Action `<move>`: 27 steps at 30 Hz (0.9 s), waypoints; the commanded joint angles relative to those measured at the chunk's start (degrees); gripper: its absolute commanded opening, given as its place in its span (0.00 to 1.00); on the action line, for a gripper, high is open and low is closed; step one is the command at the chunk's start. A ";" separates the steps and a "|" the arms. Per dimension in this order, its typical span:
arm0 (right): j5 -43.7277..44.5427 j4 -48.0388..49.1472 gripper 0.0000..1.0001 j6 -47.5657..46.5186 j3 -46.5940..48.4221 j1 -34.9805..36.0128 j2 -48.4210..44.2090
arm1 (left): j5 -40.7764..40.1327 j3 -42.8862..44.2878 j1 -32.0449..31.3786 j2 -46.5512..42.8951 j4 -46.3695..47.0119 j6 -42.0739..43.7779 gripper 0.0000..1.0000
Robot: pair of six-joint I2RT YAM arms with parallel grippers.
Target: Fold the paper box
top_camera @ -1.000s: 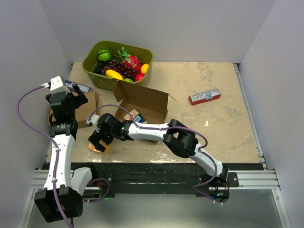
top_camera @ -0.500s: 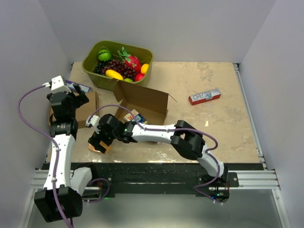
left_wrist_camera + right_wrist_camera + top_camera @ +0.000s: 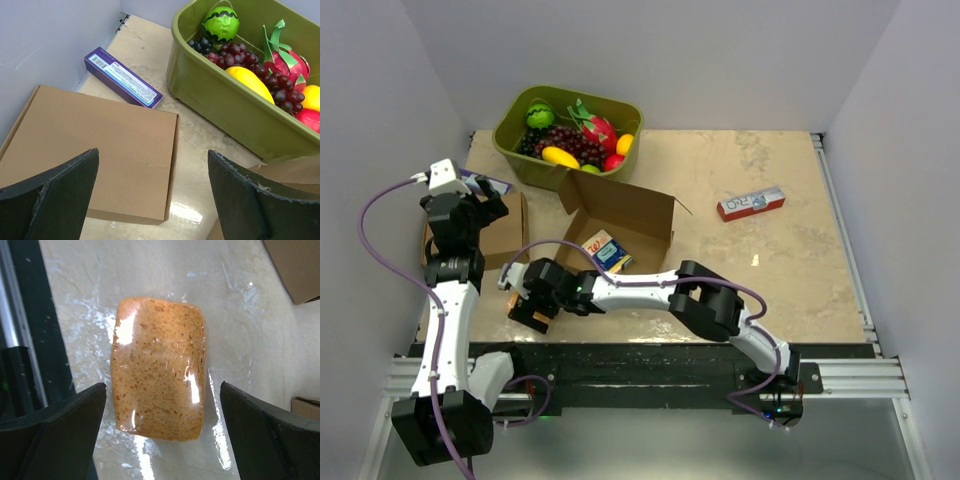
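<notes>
The paper box (image 3: pixel 625 212) is the brown cardboard one standing open at mid table, lid and flaps raised, with a small blue and white carton (image 3: pixel 607 250) inside. A corner of its flap (image 3: pixel 295 167) shows in the left wrist view. My left gripper (image 3: pixel 480 212) (image 3: pixel 152 157) hangs open over a second, closed brown box (image 3: pixel 500 232) (image 3: pixel 100 145) at the far left, touching nothing. My right gripper (image 3: pixel 532 303) (image 3: pixel 162 390) is open near the table's front edge, to the left of the paper box, its fingers either side of a plastic-wrapped orange sponge (image 3: pixel 159 367) lying flat.
A green tub of fruit (image 3: pixel 567 128) (image 3: pixel 235 107) stands at the back left. A purple carton (image 3: pixel 122 77) lies by the left wall behind the closed box. A red and white carton (image 3: pixel 750 203) lies at the right. The black front rail (image 3: pixel 30 315) runs beside the sponge.
My right gripper has slid a little toward the front edge, uncovering the small carton in the paper box. The left arm has stayed put.
</notes>
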 commanded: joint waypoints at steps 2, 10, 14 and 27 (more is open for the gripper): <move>3.19 0.17 0.99 -2.52 0.17 0.24 2.06 | 0.62 0.14 -0.31 0.11 2.83 0.13 0.93; 3.54 1.22 0.87 -1.12 -2.46 0.24 0.14 | 0.62 0.14 -0.31 0.20 2.74 0.30 0.93; 6.00 2.28 0.56 0.02 -7.28 0.16 -6.62 | 1.50 -0.12 -0.31 0.37 2.74 0.21 0.93; 15.66 -10.01 0.45 6.00 -20.74 -13.98 -30.98 | 6.23 -0.56 -3.29 0.64 3.71 1.36 0.91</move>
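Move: The wrapped sponge lies between the right hand's open fingers, about 4 cm below the hand point and roughly 1 cm to its left. From this hand the open paper box is some 16 cm ahead and 20 cm right, with the blue-white packet inside about 14 ahead and 18 right; the closed carton is about 17 ahead and 12 left. From the left hand the sponge is roughly 15 cm back, 10 right and 24 below. The sponge is straddled by the right hand's fingers, which sink about 3 cm, close on its sides and pinch it. The hand then draws right and swings it steeply up, nearly 18 cm off its low point, going right and finally forward towards the open paper box, the wrist turning clockwise some 15 degrees. Late on, the open, empty left hand drifts about 2 cm right. ##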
